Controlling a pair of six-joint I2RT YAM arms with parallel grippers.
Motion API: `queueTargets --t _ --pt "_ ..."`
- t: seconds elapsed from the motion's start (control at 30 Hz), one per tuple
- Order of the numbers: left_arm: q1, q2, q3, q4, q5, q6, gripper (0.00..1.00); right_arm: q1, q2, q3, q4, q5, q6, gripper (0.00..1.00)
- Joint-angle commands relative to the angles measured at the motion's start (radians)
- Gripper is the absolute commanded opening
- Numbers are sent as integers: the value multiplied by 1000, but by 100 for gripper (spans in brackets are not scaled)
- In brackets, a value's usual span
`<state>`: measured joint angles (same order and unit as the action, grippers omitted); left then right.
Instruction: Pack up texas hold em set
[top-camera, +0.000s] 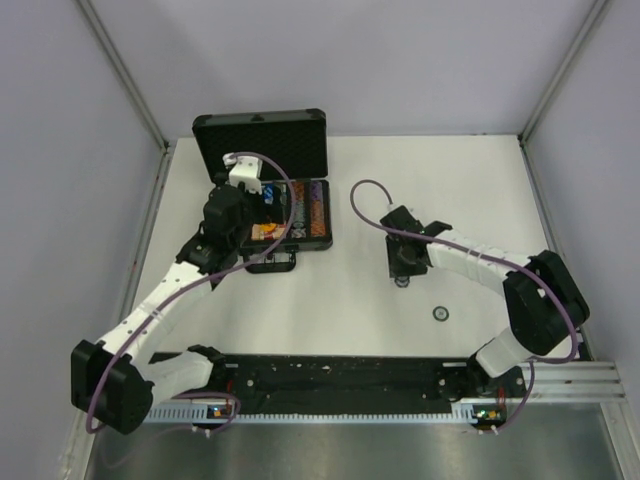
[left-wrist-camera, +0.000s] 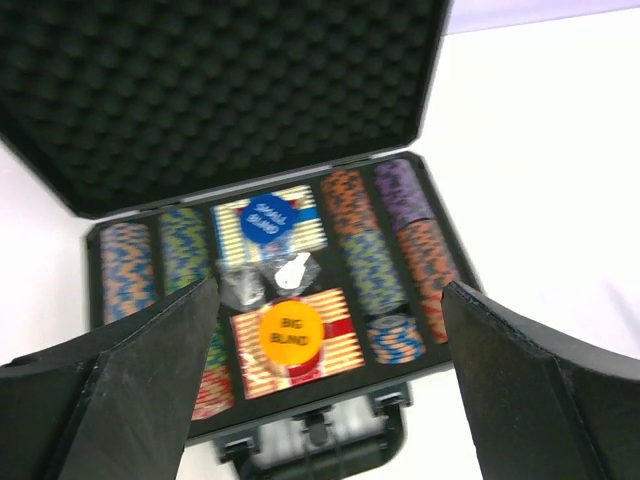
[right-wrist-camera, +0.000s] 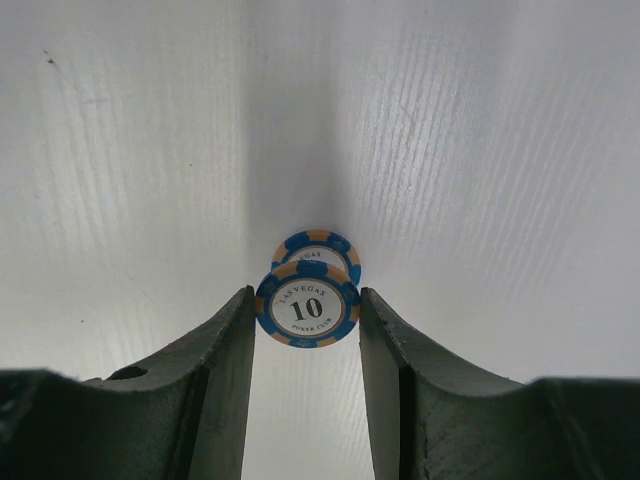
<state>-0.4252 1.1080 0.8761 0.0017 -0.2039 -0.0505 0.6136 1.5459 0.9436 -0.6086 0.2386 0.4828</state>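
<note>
The black case (top-camera: 262, 140) of the texas hold em set lies open at the back left, its foam lid (left-wrist-camera: 220, 90) raised. Multicoloured chip rows (left-wrist-camera: 365, 250) fill its tray. An orange BIG BLIND disc (left-wrist-camera: 290, 332) rests on a red card deck (left-wrist-camera: 340, 345), and a blue SMALL BLIND disc (left-wrist-camera: 268, 218) rests on the other deck. My left gripper (left-wrist-camera: 330, 295) hovers open above the handle (left-wrist-camera: 320, 445) side, holding nothing. My right gripper (right-wrist-camera: 305, 310) is shut on a blue 10 chip (right-wrist-camera: 307, 307) over the table. A second blue chip (right-wrist-camera: 320, 248) lies just beyond it.
A small dark chip (top-camera: 440, 314) lies on the white table (top-camera: 330, 310) right of centre, near the front. Grey walls (top-camera: 60, 200) stand on the left, right and back. A black rail (top-camera: 340, 378) carries both arm bases along the near edge.
</note>
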Motion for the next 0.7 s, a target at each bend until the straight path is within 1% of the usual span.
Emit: queueTargets --t 0.0,0.07,0.13,0.2,0.23,0.37,0.43,0.5,0.67 --pt "3 -2 -18 93 183 -162 99 9 -40 70 -2 -16 26 33" --pt "3 6 -51 132 329 -225 98 8 -40 96 -2 -34 42 33" --pt "2 21 -98 225 472 -283 97 -5 -24 139 -2 -67 60 33" --pt "-1 35 -164 331 567 -379 97 -18 -9 190 -2 -103 89 33" --pt "-6 39 -184 371 604 -400 97 -29 2 214 -2 -116 112 33" --pt "-33 46 -239 452 638 -446 99 -63 43 308 12 -182 209 33" --pt "-52 58 -239 455 649 -454 99 -75 51 339 35 -225 270 33" --pt "-73 81 -235 457 649 -465 99 -77 57 374 49 -232 321 33" --pt "-124 156 -223 524 598 -528 99 -77 57 419 81 -303 462 33"
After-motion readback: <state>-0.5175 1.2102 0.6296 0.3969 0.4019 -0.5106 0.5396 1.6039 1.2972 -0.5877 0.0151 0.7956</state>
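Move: The chip to be taken over is already pinched in the right fingertips, some 32 cm to the right of the empty left gripper, 10 cm nearer the base and 21 cm lower. The poker case lies 6 cm ahead of the left gripper, about 23 cm below. From the right hand, the left gripper is 32 cm left, 10 cm ahead, 21 cm up; one loose chip sits 1 cm ahead, 1 cm right, 3 cm below, another 8 cm back, 11 cm right. Bring the two grippers together: lift the right one about 10 cm while carrying it some 8 cm forward and 8 cm left, its left side rolling up, and keep the chip pinched. Swing the left gripper rightward off the case towards that chip, also back and down, turning it clockwise with its right side rolling up, fingers kept wide open. ##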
